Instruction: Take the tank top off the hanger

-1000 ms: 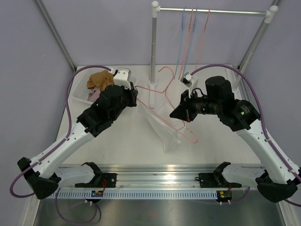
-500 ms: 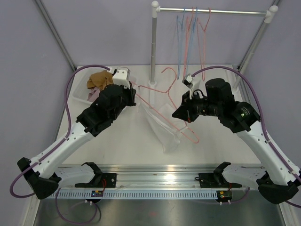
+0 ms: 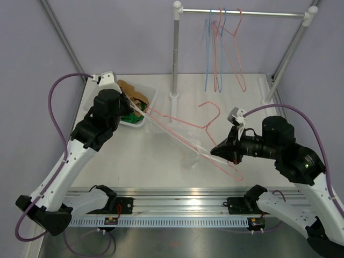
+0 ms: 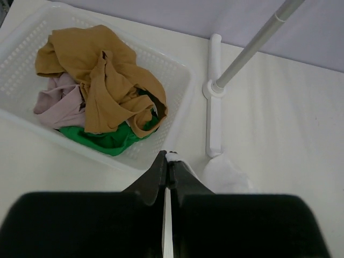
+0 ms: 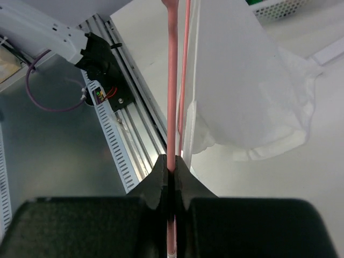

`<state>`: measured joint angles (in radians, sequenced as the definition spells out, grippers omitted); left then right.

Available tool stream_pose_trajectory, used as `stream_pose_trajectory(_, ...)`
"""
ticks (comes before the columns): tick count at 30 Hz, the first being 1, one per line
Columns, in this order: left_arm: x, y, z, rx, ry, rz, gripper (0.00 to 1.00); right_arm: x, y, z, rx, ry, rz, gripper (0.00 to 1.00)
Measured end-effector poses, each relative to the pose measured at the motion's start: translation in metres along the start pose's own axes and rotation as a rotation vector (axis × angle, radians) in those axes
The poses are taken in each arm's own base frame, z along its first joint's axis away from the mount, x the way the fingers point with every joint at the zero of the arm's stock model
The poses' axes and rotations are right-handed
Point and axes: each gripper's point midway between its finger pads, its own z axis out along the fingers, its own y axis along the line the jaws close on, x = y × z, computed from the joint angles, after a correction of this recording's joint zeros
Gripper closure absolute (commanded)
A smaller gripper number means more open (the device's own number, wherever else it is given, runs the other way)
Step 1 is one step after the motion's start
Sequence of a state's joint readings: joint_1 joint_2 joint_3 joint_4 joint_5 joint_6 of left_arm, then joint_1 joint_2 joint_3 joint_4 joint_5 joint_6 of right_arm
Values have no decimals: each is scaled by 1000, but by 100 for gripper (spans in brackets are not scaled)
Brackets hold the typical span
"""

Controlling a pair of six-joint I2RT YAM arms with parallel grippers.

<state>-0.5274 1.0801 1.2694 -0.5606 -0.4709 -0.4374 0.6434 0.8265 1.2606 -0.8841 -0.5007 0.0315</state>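
Note:
A pink wire hanger (image 3: 177,119) hangs slanted in the air between my two arms, its hook pointing up. The thin white tank top (image 3: 189,153) is still threaded on it and hangs above the table. My left gripper (image 3: 138,110) is beside the basket, shut on a white strap of the tank top (image 4: 223,174), which is pinched at its fingertips (image 4: 169,158). My right gripper (image 3: 215,152) is shut on the hanger's pink wire (image 5: 172,80); the white cloth (image 5: 242,80) hangs just to the right of the wire.
A white basket (image 3: 149,98) with brown, pink and green clothes stands at the back left and also shows in the left wrist view (image 4: 183,75). The rack pole (image 3: 176,54) stands at mid back. Spare hangers (image 3: 226,43) hang on its rail. The slotted rail (image 3: 177,204) runs along the front edge.
The arms have pulled apart: left gripper moved left to the basket, right gripper moved right and toward the front. The hanger and top are stretched out between them. The rack's hangers swing.

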Motion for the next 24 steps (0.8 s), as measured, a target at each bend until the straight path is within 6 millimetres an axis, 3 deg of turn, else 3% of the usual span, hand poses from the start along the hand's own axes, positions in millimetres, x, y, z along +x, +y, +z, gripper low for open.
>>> stream_pose_trajectory(3, -1, -11, -6, 78, 13, -26, 100, -4, 17, -15, -56, -73, -59, 100)
stream_pose_trajectory(6, 8, -40, -17, 273, 30, -56, 100, -12, 26, -15, -110, -160, -100, 100)
stream_pose_trajectory(12, 59, -99, -60, 665, 140, -41, 100, -31, 6, 17, -92, -330, -67, 100)
stream_pose_trajectory(16, 98, -133, -93, 866, 227, 7, 100, -63, -13, 25, -28, -528, -40, 100)
stream_pose_trajectory(19, 124, -140, -99, 902, 284, 33, 100, -94, -25, 15, 27, -745, -34, 100)
stream_pose_trajectory(24, 166, -121, -73, 764, 373, 60, 100, -122, -43, -23, 162, -998, -17, 100)
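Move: The tank top is strung taut between the hands, pinched at its far end by the left; its middle lies about 12 cm back, 20 cm right and 8 cm below the left hand. From that hand the basket stands about 18 cm ahead, 9 cm left, the rack foot 18 cm ahead, 18 cm right, both nearly 30 cm lower. From the right hand, the tank top's middle is 8 cm ahead, 13 cm left, 8 cm lower; the held pink hanger's middle is 7 cm ahead, 5 cm left. Back and to its right, about 20 cm, the left hand swings with the pinched tank top, turning some 50 degrees clockwise, then sinks towards the table. The right hand, keeping its grip on the pink hanger, draws back slightly, then lifts about 10 cm and goes forward, tilting its fingers from pointing down-left to up and forward-left, drawing the hanger away from the cloth. ##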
